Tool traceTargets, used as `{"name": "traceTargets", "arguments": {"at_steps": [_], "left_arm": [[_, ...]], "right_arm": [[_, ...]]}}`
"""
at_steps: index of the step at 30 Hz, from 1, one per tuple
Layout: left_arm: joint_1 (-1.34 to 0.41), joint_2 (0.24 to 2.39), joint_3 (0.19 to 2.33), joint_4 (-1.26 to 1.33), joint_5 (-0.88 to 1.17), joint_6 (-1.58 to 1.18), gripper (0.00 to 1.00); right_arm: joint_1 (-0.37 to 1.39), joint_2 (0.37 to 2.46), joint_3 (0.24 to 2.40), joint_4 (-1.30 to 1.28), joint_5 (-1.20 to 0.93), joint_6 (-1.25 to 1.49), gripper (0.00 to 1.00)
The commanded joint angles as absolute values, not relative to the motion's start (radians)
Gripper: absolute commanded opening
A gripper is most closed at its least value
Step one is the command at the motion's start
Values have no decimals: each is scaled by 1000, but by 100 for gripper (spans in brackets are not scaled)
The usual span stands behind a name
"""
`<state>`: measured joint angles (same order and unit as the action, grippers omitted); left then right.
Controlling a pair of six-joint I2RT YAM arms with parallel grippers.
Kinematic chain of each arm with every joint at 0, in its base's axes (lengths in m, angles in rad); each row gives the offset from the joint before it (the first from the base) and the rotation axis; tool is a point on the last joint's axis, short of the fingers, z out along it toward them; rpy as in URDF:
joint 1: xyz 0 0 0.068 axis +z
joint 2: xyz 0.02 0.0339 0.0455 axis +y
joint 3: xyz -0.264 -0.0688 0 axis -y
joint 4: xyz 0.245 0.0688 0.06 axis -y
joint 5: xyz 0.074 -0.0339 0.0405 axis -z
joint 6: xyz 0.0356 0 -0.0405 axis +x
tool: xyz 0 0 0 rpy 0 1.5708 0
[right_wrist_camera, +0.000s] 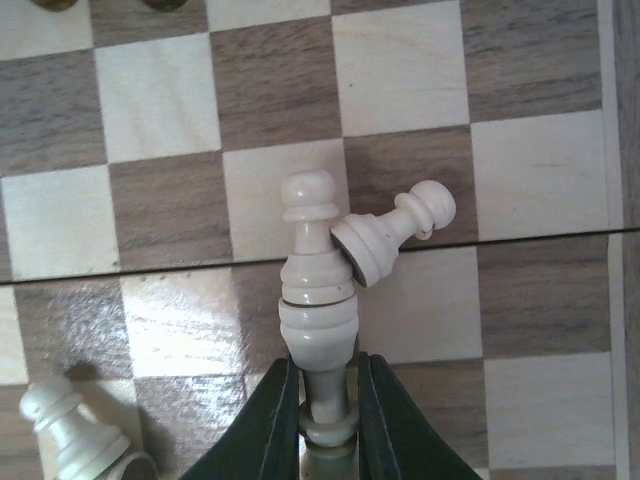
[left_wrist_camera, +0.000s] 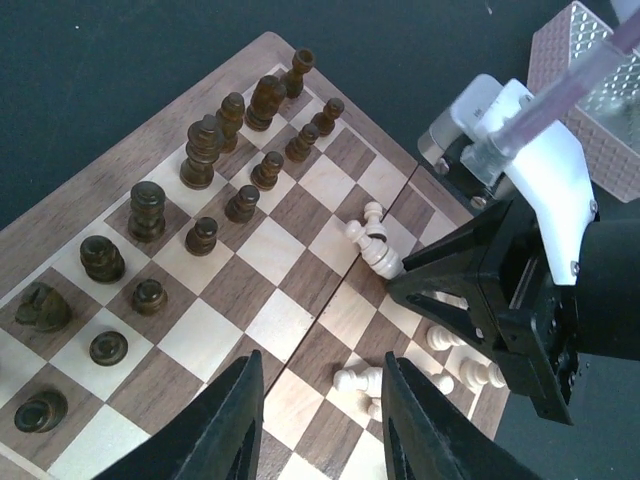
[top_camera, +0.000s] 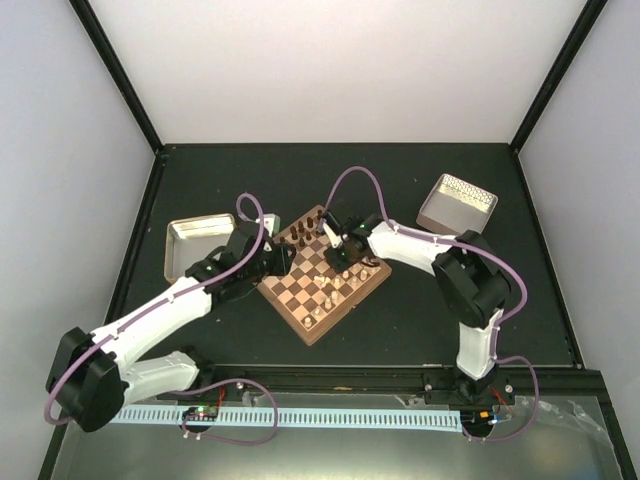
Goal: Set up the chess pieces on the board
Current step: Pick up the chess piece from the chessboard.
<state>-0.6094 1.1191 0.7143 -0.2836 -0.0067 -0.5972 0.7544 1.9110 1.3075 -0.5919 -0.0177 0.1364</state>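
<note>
The board (top_camera: 322, 272) lies at the table's middle, between both arms. Dark brown chess pieces (left_wrist_camera: 200, 150) stand in two rows along its far-left side. My right gripper (right_wrist_camera: 325, 395) is shut on the stem of a tall pale piece (right_wrist_camera: 316, 270), just above the board (right_wrist_camera: 160, 100). A pale pawn (right_wrist_camera: 395, 228) leans tilted against that piece. My left gripper (left_wrist_camera: 320, 370) hovers open over the board's left edge, nothing between its fingers. Beneath it a pale pawn (left_wrist_camera: 355, 378) lies on its side. More pale pieces (left_wrist_camera: 470, 370) stand by the right edge.
A shallow metal tray (top_camera: 195, 240) sits left of the board, close behind my left arm. A pinkish bin (top_camera: 455, 203) stands at the back right. Another fallen pale pawn (right_wrist_camera: 70, 420) lies near the right gripper. Both grippers are close together over the board.
</note>
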Motion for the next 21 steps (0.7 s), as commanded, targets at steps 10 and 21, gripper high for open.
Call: {"name": "traceTargets", "arguments": {"at_steps": [10, 21], "left_arm": [[-551, 964, 601, -61, 92, -793, 56], [-482, 990, 529, 117, 288, -948, 65]], "right_arm": [[776, 1622, 1058, -140, -249, 46, 1], [824, 1587, 1047, -136, -365, 3, 1]]}}
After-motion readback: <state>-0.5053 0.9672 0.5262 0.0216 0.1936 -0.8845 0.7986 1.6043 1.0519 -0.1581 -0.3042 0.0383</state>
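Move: The right gripper is already shut on a white piece lying on the board, with white pawns clinging to it. The open left gripper it goes to hangs about 10 cm left, 3 cm back and 11 cm above. Two white pieces lie some 4 cm back and 4 cm left of the right hand, and an upright white piece stands roughly 3 cm right and 3 cm back. From the left hand, the held piece is about 3 cm ahead, 10 cm right and 11 cm down. Lift the right gripper off the board by about 10 cm, keeping the white piece pinched, and carry it left and somewhat back towards the left gripper, swinging its fingers up to point more to the left, some 35 degrees. Meanwhile raise the left gripper about 3 cm, roll its fingers upward towards the right and spread them wider to meet the piece. ##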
